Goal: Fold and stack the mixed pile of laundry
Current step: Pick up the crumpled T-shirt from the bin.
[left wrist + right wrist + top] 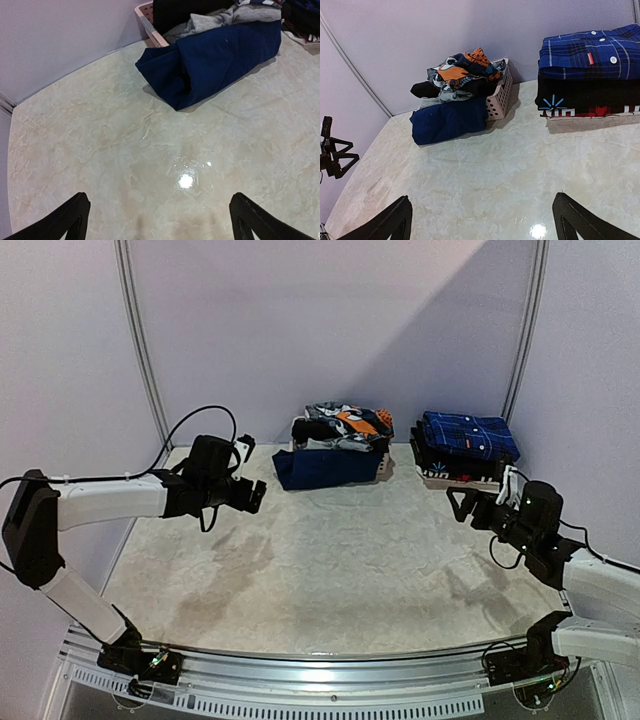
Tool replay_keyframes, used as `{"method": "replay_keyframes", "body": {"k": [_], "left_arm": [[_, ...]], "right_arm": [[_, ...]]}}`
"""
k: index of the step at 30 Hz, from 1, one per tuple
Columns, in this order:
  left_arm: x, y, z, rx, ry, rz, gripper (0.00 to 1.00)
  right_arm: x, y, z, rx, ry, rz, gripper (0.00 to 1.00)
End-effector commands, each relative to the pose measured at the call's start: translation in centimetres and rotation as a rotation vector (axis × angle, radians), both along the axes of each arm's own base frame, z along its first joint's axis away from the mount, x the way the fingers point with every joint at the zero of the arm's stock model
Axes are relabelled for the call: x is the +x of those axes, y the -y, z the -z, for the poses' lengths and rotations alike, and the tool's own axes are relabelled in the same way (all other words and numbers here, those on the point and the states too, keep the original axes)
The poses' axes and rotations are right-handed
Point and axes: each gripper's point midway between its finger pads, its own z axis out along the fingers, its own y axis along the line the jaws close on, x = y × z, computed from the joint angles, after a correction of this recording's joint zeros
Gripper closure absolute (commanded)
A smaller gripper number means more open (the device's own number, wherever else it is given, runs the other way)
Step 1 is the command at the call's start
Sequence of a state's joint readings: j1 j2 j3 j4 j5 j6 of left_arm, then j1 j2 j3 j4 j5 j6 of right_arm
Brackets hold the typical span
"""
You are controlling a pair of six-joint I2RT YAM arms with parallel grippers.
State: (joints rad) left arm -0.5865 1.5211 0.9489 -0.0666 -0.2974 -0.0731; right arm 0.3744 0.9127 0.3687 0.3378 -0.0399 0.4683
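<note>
The laundry pile sits heaped in a pale pink slatted basket at the back middle, with an orange-patterned garment on top. A navy garment hangs out of the basket onto the table; it also shows in the left wrist view and the right wrist view. A folded stack with a blue plaid shirt on top lies at the back right. My left gripper is open and empty, left of the navy garment. My right gripper is open and empty, just in front of the stack.
The marble-patterned table spans the view, with its curved front edge near the arm bases. White walls stand behind. The left gripper shows at the far left of the right wrist view.
</note>
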Motion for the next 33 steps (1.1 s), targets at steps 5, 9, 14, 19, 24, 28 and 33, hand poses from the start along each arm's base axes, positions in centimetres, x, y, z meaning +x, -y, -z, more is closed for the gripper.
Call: {"method": "replay_keyframes", "body": {"k": [5, 9, 14, 19, 24, 28, 33], "left_arm": [[1.1, -0.7, 2.1, -0.033, -0.016, -0.017, 0.0], [2.1, -0.8, 2.9, -0.062, -0.033, -0.022, 0.0], [4.0, -0.5, 3.7, -0.101, -0.054, -0.013, 0.01], [6.4, 0.4, 4.5, -0.121, -0.072, 0.012, 0.0], [8.6, 2.6, 5.6, -0.147, -0.083, 0.074, 0.0], [10.4, 4.9, 7.1, -0.19, -0.114, 0.136, 0.01], [12.4, 6.9, 7.3, -0.235, -0.122, 0.173, 0.02]], "right_arm": [[0.3, -0.5, -1.0, 0.013, 0.007, -0.014, 0.01], [0.4, -0.2, -0.9, 0.014, 0.009, 0.005, 0.01], [0.6, 0.8, -0.7, 0.012, 0.0, 0.065, 0.01], [0.7, 0.7, -0.5, -0.001, -0.003, 0.059, 0.01], [0.8, -0.3, -0.2, -0.008, -0.027, 0.004, 0.01], [0.7, -0.6, -0.1, -0.008, -0.031, -0.009, 0.01], [0.4, -0.8, -0.3, 0.0, -0.031, -0.026, 0.01]]}}
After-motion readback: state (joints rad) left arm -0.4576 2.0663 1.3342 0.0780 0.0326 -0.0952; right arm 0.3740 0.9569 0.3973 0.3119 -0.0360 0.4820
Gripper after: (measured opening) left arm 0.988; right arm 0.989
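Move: From the left hand, the middle of the navy T-shirt draped over the bin's front lies about 17 cm ahead, 14 cm to the right and 9 cm below. The bin stands some 8 cm beyond it and 3 cm farther right, with the orange-and-black printed garment heaped on top, about level with the hand in height. From the right hand, the navy T-shirt is roughly 25 cm ahead, 23 cm left and 14 cm down. Open left hand sinks about 8 cm, reaching 11 forward, then also right, towards the navy T-shirt's left end. ##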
